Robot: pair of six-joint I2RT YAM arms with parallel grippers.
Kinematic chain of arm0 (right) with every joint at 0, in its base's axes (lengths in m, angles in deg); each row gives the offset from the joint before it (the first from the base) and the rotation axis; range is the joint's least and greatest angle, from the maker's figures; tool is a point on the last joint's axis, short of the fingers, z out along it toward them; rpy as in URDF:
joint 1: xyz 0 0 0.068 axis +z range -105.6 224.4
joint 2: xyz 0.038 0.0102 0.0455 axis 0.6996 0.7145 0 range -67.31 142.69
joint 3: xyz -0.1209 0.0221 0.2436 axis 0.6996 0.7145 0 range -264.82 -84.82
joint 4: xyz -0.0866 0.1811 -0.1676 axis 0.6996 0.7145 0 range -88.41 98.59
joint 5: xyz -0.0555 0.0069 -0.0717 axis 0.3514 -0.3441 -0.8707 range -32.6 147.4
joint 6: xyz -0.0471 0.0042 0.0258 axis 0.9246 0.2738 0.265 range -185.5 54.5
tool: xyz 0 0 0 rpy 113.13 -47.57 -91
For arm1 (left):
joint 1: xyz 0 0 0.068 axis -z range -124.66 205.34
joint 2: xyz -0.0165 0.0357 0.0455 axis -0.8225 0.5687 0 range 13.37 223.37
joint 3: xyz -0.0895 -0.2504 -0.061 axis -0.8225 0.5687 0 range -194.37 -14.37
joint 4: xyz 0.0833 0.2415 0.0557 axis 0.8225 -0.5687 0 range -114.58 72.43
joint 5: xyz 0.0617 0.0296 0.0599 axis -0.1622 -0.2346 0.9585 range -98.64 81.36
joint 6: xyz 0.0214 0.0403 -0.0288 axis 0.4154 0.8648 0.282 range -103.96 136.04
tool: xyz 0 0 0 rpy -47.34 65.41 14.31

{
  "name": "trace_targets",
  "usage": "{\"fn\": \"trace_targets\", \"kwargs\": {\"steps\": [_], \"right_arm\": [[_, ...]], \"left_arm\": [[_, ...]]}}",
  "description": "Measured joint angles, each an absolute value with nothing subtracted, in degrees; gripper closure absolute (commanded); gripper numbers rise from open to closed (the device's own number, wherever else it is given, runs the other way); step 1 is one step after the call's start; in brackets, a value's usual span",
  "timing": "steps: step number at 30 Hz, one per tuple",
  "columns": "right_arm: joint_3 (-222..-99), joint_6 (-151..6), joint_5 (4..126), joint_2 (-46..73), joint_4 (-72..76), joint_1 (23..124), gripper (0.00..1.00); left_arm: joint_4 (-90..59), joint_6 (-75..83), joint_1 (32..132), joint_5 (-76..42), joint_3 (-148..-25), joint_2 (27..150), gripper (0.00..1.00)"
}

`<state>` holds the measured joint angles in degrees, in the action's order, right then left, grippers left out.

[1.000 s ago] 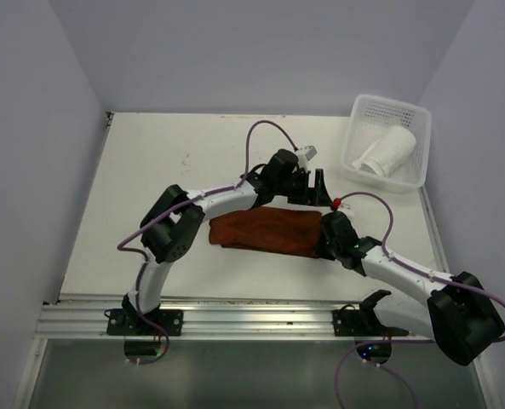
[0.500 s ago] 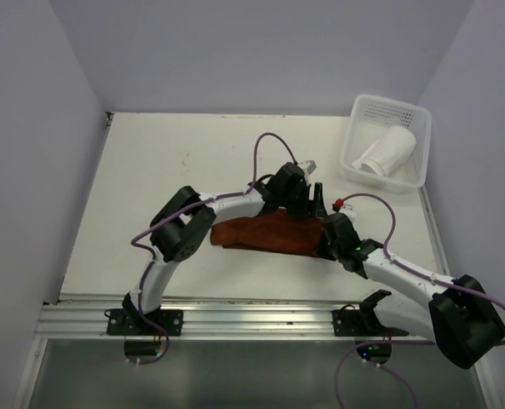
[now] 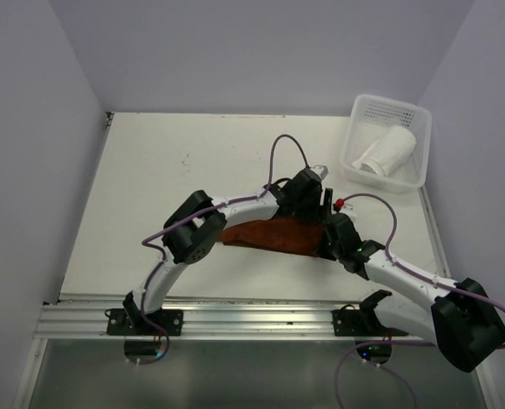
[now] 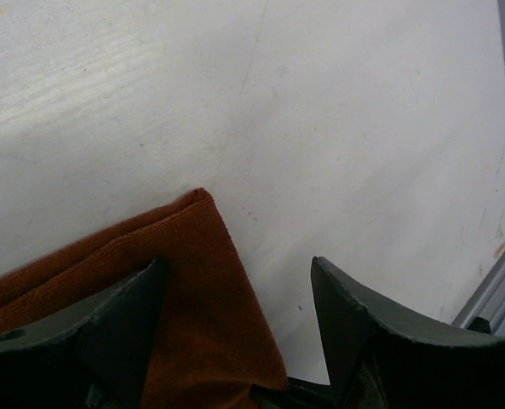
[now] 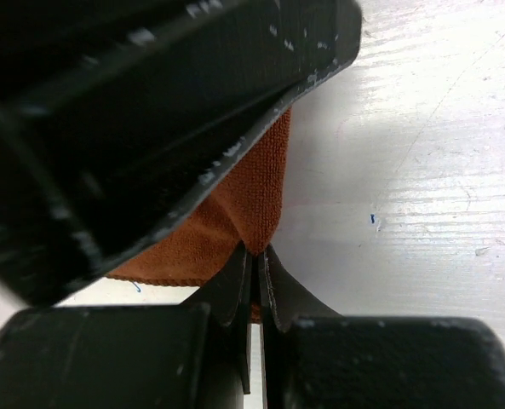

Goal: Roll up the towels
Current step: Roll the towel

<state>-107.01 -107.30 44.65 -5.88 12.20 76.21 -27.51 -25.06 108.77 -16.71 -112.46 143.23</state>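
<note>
The rust-brown towel [image 3: 261, 234] lies folded in a long band at mid-table. My left gripper [image 3: 321, 204] hovers over its right end, open. In the left wrist view the towel's corner [image 4: 201, 281] lies between the spread fingers [image 4: 116, 332], against the left one, and the right one stands apart over bare table. My right gripper [image 3: 330, 240] is shut on the same end. In the right wrist view the jaws [image 5: 256, 251] pinch a fold of brown towel [image 5: 243, 204]. The white towel [image 3: 387, 152] lies rolled in the basket.
The white perforated basket [image 3: 351, 141] stands at the back right corner. The left arm's dark body [image 5: 150, 111] fills the upper left of the right wrist view, close above my right gripper. A metal rail [image 3: 235, 311] runs along the near table edge.
My left gripper has come down toward the towel, close beside the right gripper, and its jaws have narrowed a little. The right gripper has kept its grip and barely moved.
</note>
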Motion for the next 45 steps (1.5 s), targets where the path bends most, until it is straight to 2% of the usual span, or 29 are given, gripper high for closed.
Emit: {"fn": "trace_targets", "kwargs": {"steps": [14, 19, 21, 23, 26, 32, 45], "right_arm": [[-107.0, -107.3, 45.2, -10.5, 13.5, 76.2, 1.00], [-107.0, -107.3, 45.6, -11.1, 14.2, 76.2, 1.00], [-107.0, -107.0, 46.0, -11.1, 14.5, 76.2, 1.00], [-107.0, -106.3, 46.2, -11.0, 14.8, 76.2, 1.00], [-107.1, -105.4, 45.9, -10.5, 15.8, 76.1, 1.00], [-108.0, -104.4, 44.8, -9.2, 20.3, 76.1, 1.00], [-121.2, -94.9, 40.1, -2.9, 28.0, 78.4, 1.00]], "left_arm": [[-34.1, -23.3, 111.5, -6.1, -119.1, 147.6, 0.48], [-34.6, -23.5, 112.0, -3.4, -119.1, 147.9, 0.73], [-34.5, -23.7, 112.0, -3.1, -118.9, 147.9, 0.79], [-34.3, -23.8, 112.0, -3.0, -118.6, 147.9, 0.93], [-32.1, -24.6, 112.0, -3.3, -116.8, 147.3, 0.98], [-20.1, -27.9, 110.1, -7.7, -103.9, 141.7, 1.00], [-9.0, -29.4, 102.7, -22.5, -98.5, 140.8, 1.00]]}}
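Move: The towel's far right corner stands just between the left hand's open fingers, about 1 cm ahead of the hand point, level sideways and some 3 cm below. The near right corner, already pinched by the right hand, is about 9 cm back of the left hand and 3 cm below; the towel's middle lies 14 cm to the left, 5 cm back. From the right hand, the far right corner is roughly 9 cm ahead. Sinking about 3 cm, the left fingers shut on the towel's far right corner, then draw it some 3 cm left and about 2 cm forward, rising near the end. The right hand keeps its pinch on the near right corner, lifts slightly, dips back and to the right a couple of centimetres, then swings forward and up about 4 cm, its left side tipping down. ##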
